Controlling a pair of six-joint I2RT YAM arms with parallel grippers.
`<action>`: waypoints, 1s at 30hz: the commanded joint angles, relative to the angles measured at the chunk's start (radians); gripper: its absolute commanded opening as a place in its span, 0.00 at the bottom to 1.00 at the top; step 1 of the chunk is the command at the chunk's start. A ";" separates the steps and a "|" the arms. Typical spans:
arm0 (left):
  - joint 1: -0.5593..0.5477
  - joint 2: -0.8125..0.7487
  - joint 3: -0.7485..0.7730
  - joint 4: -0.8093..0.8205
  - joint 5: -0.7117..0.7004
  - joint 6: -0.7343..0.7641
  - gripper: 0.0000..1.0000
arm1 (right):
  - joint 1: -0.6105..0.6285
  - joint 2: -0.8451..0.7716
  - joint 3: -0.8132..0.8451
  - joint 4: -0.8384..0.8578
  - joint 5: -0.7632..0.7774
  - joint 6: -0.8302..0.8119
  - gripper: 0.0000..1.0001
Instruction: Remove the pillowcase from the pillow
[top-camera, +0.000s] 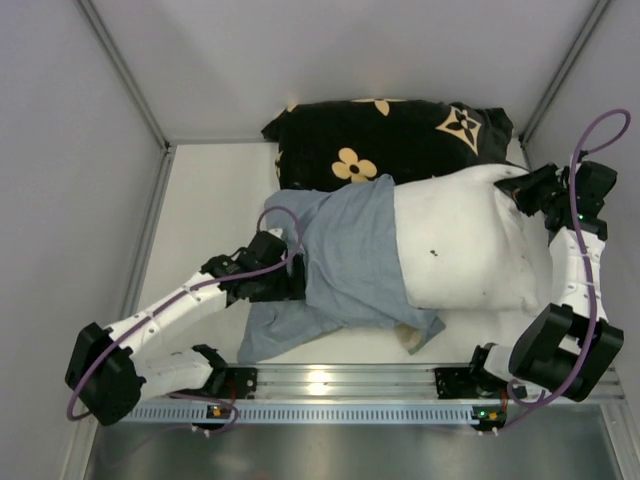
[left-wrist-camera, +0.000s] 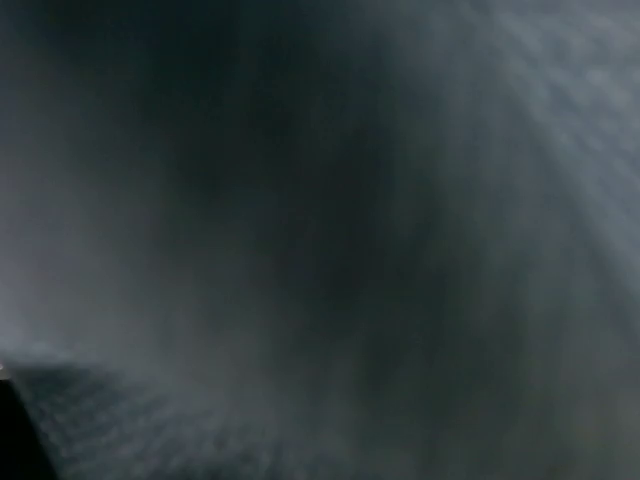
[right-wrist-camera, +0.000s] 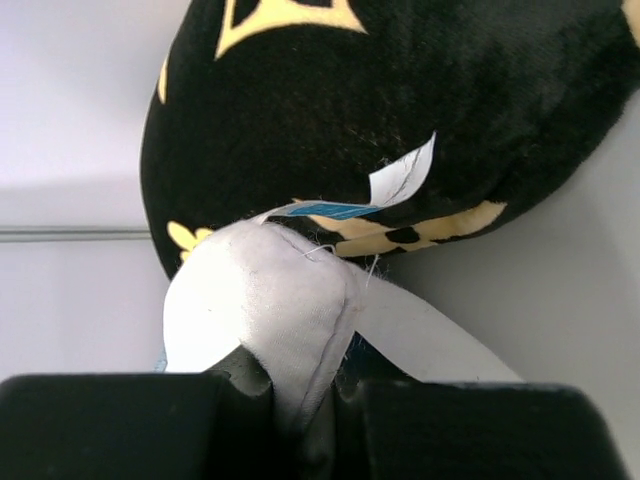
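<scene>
The white pillow (top-camera: 465, 245) lies across the table's middle, its right half bare. The grey-blue pillowcase (top-camera: 345, 260) covers its left half and trails, wrinkled, toward the front left. My left gripper (top-camera: 295, 278) is at the pillowcase's left edge, its fingers buried in bunched cloth. The left wrist view shows only dark, blurred fabric (left-wrist-camera: 320, 240). My right gripper (top-camera: 522, 198) is at the pillow's far right corner. In the right wrist view the right gripper (right-wrist-camera: 305, 390) is shut on that white corner of the pillow (right-wrist-camera: 260, 290).
A black pillow with tan flower shapes (top-camera: 390, 135) lies behind, touching the white pillow, and looms close in the right wrist view (right-wrist-camera: 400, 100). Grey walls enclose the table on the left, back and right. A metal rail (top-camera: 350, 380) runs along the near edge.
</scene>
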 joint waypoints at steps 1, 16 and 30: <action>0.000 0.033 -0.079 0.171 0.154 -0.053 0.91 | -0.022 -0.002 0.031 0.156 -0.037 0.050 0.00; 0.002 -0.487 0.401 -0.331 -0.234 -0.100 0.00 | -0.014 -0.005 -0.004 0.190 -0.011 0.064 0.00; 0.000 -0.609 1.056 -0.785 -0.770 -0.060 0.00 | -0.001 -0.006 0.003 0.164 0.104 0.069 0.00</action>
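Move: The pillowcase fold that the left fingers will shut on is about 2 cm below the open left hand, 2 cm to its right and 1 cm back. From that hand the white pillow's bare part is centred some 28 cm right and 7 cm ahead, and the black pillow about 25 cm ahead and 16 cm right. The right hand, which already holds the white pillow's far corner, has that fold roughly 36 cm to its left, 19 cm back and 17 cm lower. Down first, about 2 cm into the pillowcase with a slight drift right and back, the left hand shuts on the fold, then hauls the cloth fast up some 35 cm, left over 20 cm and back about 10, fingers tipping up and swinging counter-clockwise. The right hand keeps its pinch on the pillow's corner and is drawn about 5 cm left. ##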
